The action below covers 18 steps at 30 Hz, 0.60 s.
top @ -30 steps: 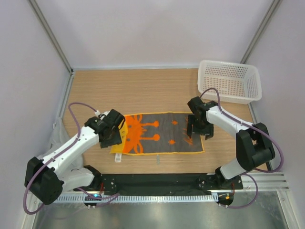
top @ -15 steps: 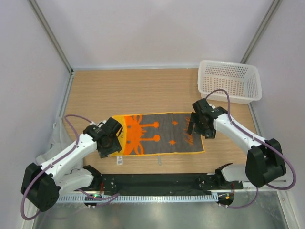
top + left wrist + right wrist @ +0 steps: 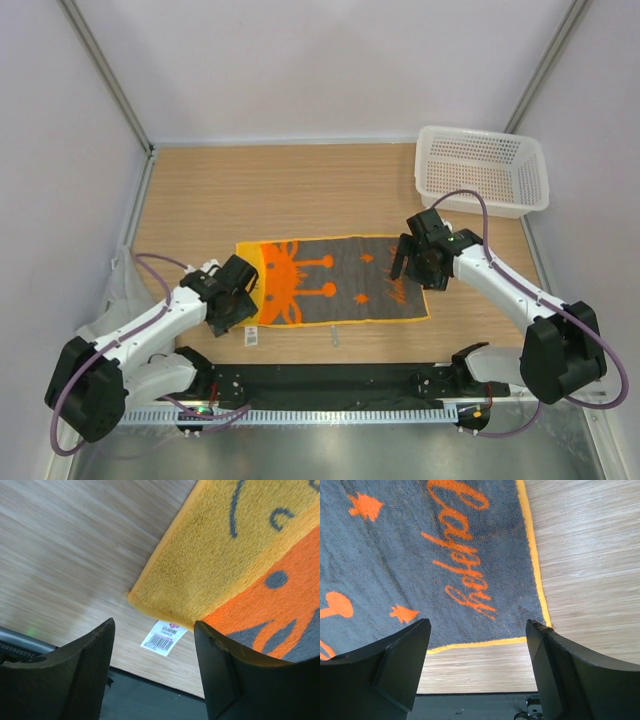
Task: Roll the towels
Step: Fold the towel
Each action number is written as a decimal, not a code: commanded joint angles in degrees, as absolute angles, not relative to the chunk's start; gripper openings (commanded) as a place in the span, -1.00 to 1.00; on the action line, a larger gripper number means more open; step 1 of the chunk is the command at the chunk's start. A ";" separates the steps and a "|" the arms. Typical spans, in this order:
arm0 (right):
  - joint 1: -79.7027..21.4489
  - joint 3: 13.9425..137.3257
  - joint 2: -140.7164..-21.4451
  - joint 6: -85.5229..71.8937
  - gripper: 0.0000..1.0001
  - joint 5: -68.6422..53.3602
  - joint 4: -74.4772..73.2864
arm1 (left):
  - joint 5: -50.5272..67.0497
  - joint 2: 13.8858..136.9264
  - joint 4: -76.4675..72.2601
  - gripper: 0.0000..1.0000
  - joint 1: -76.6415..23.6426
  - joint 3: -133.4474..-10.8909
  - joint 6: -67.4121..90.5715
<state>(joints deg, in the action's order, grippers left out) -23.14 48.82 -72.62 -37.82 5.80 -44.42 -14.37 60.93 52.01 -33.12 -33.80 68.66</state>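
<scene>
One towel (image 3: 335, 280) lies spread flat on the wooden table: dark grey with orange figures, a yellow left end and a yellow edge. Its near left corner (image 3: 150, 597) and white barcode tag (image 3: 164, 637) show in the left wrist view. My left gripper (image 3: 238, 308) hovers open just off that corner, with nothing between its fingers (image 3: 85, 670). My right gripper (image 3: 418, 272) stands open over the towel's right end (image 3: 470, 570), its jaws spanning the near right corner and empty. A pale cloth (image 3: 122, 290) hangs at the table's left edge; I cannot tell if it is a towel.
A white perforated basket (image 3: 480, 170) stands at the back right of the table. A small pale scrap (image 3: 333, 338) lies near the front edge, below the towel. The black base rail (image 3: 330, 385) runs along the near edge.
My left gripper has drawn back off the towel's left end toward the near left and opened wider. The right gripper has barely moved and stays open. The towel lies flat.
</scene>
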 commanded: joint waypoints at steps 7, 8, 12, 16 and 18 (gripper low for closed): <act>-23.29 49.48 -70.31 -35.42 0.66 4.66 -45.79 | -18.63 64.07 47.03 0.35 -30.85 -31.99 70.49; -23.29 49.74 -70.40 -35.33 0.66 4.83 -45.96 | -17.85 64.51 45.89 0.29 -30.85 -31.73 70.23; -23.20 50.71 -70.23 -34.89 0.65 5.27 -46.85 | -16.00 66.35 42.98 -0.02 -30.76 -30.94 69.70; -23.29 50.63 -69.61 -34.98 0.64 6.33 -47.55 | -15.47 68.02 42.10 -0.46 -30.76 -31.72 68.64; -23.20 50.28 -69.43 -34.98 0.64 7.03 -47.55 | -15.29 68.20 42.19 -0.63 -30.76 -32.08 68.03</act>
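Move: The towel's near left corner lies almost under my open left hand, about 1 cm ahead, 1 cm to the left and 3 cm below; from my right hand it is roughly 37 cm left, 7 cm back and 7 cm down. Near the left hand, the barcode tag pokes out from under the near edge, some 1 cm back and 1 cm to the right. The orange print's middle is about 10 cm ahead and 9 cm to the right. I sink my left hand about 2 cm onto the towel's near left corner, easing about 1 cm forward and slightly left on the way so the corner comes between my fingers. Keeping them pointed down, I close them from wide open and pinch the corner just above the table. ##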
